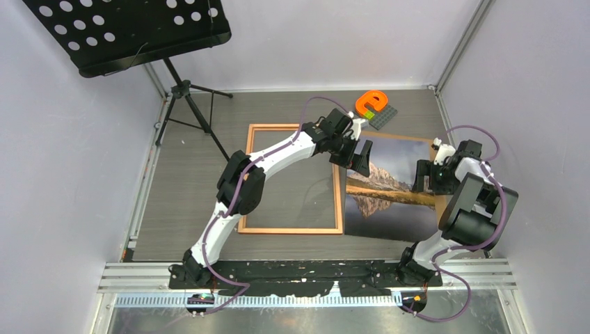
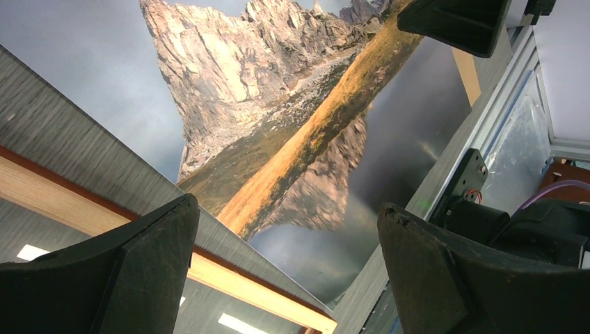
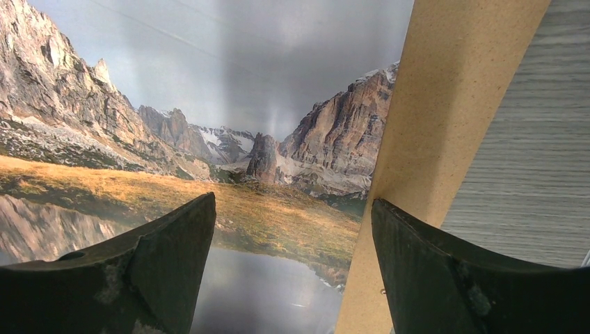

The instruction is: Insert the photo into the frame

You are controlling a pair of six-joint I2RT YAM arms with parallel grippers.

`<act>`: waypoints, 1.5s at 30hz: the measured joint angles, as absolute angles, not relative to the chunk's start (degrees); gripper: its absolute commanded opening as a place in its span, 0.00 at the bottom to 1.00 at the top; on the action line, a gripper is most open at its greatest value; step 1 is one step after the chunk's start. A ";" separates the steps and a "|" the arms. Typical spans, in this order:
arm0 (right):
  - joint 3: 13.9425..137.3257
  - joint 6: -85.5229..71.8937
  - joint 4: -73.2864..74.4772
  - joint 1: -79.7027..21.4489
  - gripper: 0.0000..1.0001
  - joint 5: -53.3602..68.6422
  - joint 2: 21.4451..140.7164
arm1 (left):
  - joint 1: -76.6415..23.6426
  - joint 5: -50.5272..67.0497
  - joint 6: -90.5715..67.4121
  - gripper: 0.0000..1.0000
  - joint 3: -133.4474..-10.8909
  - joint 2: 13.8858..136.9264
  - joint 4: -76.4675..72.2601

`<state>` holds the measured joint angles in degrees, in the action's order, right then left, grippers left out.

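The photo (image 1: 389,202), a mountain mirrored in a lake, lies face up on the table just right of the frame (image 1: 245,181), a thin orange-brown wooden border lying flat. My left gripper (image 1: 353,156) hovers open above the photo's upper left edge, by the frame's right side. In the left wrist view its jaws (image 2: 289,229) stand wide over the photo (image 2: 278,104) and the frame's border (image 2: 69,205), holding nothing. My right gripper (image 1: 426,177) is open over the photo's right edge. Its wrist view shows the gripper (image 3: 292,223) astride the photo (image 3: 209,104) and the board's strip.
A plain brown backing board (image 1: 440,203) (image 3: 431,139) lies under the photo, showing along its right and top edges. An orange block on a grey plate (image 1: 372,104) sits at the back. A black music stand (image 1: 125,35) stands at the back left. White walls enclose the table.
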<state>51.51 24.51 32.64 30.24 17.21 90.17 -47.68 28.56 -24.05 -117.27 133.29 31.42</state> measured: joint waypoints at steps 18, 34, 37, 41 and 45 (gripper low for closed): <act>53.04 24.47 34.20 30.24 0.88 17.15 91.55 | -47.92 26.20 -26.94 0.97 -119.74 137.91 32.51; 53.43 24.05 34.46 30.24 0.87 17.19 91.92 | -49.78 19.70 -27.27 0.97 -121.38 139.26 37.41; 53.43 24.05 34.48 30.24 0.87 17.23 91.92 | -49.89 20.71 -28.23 0.97 -121.36 139.26 37.41; 53.43 24.03 34.48 30.24 0.87 17.32 91.92 | -50.02 21.65 -29.43 0.97 -121.21 139.26 37.43; 53.43 24.05 34.48 30.24 0.87 17.34 91.92 | -50.46 21.67 -30.63 0.98 -121.14 139.26 37.91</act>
<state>53.43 24.05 34.48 30.24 17.34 91.92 -50.46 21.67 -30.63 -121.14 139.26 37.91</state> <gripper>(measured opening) 0.875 0.971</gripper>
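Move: The photo's middle lies about 12 cm to the right of the left hand, 5 cm back and roughly 10 cm below it; its left edge is almost under that hand. The frame's middle is some 20 cm to the left and 2 cm back, and the orange coil 23 cm ahead and 6 cm right. From the low right hand, the photo's middle lies about 11 cm left and 1 cm ahead, roughly 2 cm below. Fingers open and tipping some 10 degrees steeper, the left hand sinks about 5 cm towards the photo's left edge. ##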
